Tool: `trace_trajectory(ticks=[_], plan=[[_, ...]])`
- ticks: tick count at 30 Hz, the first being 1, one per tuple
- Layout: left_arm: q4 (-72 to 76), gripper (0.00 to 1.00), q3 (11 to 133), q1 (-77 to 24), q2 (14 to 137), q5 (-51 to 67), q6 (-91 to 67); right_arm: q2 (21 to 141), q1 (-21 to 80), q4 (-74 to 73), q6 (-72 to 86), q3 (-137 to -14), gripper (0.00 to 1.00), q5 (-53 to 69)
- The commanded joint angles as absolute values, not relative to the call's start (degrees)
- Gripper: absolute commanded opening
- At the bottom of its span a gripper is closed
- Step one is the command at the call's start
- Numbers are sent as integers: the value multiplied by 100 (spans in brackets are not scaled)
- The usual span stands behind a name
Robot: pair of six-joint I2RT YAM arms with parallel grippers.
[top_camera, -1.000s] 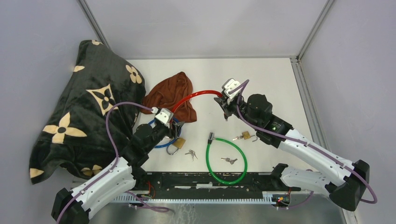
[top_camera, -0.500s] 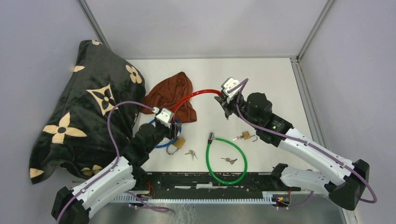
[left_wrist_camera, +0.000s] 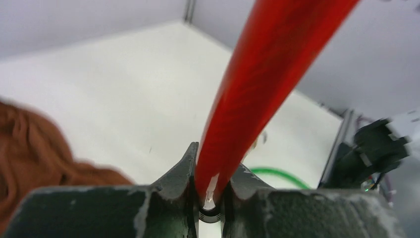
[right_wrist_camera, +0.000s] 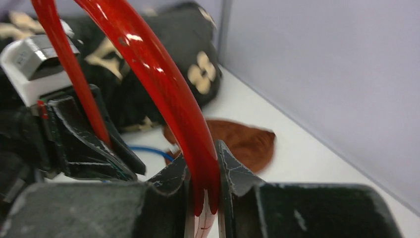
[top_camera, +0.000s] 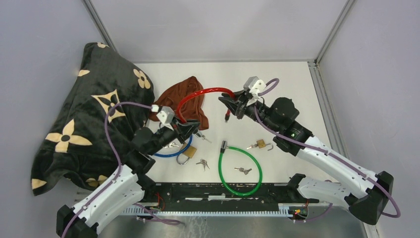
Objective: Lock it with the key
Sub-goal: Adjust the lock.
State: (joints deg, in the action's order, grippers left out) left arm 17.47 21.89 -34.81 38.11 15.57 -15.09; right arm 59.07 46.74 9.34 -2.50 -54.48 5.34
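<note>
A red cable lock [top_camera: 203,92] arcs in the air between my two grippers. My left gripper [top_camera: 190,127] is shut on one end of it; in the left wrist view the red cable [left_wrist_camera: 257,74] runs up from between the closed fingers [left_wrist_camera: 184,168]. My right gripper [top_camera: 230,103] is shut on the other end, and a short red tip [top_camera: 227,116] hangs below it. In the right wrist view the cable [right_wrist_camera: 168,94] sits clamped at my right gripper [right_wrist_camera: 202,159], with the left gripper [right_wrist_camera: 84,144] beyond. Loose keys [top_camera: 202,163] lie on the table.
A black flowered pillow [top_camera: 84,119] fills the left side. A brown cloth [top_camera: 178,99] lies under the red cable. A blue cable lock [top_camera: 174,152], a brass padlock [top_camera: 191,151], a green cable lock [top_camera: 240,171] with keys [top_camera: 242,170] and a second padlock [top_camera: 260,144] lie near the front.
Both grippers have lifted the red cable and tilted. The right gripper moved up and slightly left, the left gripper moved up and turned. The cable arcs higher.
</note>
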Motion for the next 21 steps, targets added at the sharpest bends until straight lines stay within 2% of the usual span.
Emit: trace_trajectory(ticks=[1,10,14,21], plan=[[3162,2,2766,-3129,3180,2903,-2222,5890,4732,3773,1256,-5607,0,2184],[4112,2,2465,-2277,1975,3757,-2365,6503,5039,6633,2569,-5666,0,2502],[4032,2,2484,-2231,1607,4846,-1279,6798,5186,6760,2922,-5996,0,2776],[4429,2,2678,-2410,1741,6379,-485,6746,5407,6961,3038,-5839,0,2797]])
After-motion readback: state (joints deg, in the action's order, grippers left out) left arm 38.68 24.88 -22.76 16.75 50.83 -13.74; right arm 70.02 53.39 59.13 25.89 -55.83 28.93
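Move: Held under the right fingers, the red lock's plug end hangs some 12 cm to the left hand's right, 2 cm farther out and about level. The blue lock lies 6 cm ahead, 8 cm left and 23 cm below that hand; the big padlock is 2 cm ahead, 1 cm left and 22 cm below. From the right hand, the red lock's head is roughly 12 cm left, 3 cm back and 16 cm below; the green lock's head lies 3 cm left, level fore and aft, 35 cm below. Lifting the red lock between them, both hands swing up and back towards the base, each rising about 15 cm and drawing back about as far, the left rising first. The right also shifts left, slightly narrowing the gap to the left hand. Both wrists turn some 50 degrees so the fingers tip upward and face each other more squarely, keeping their grip on the cable. ##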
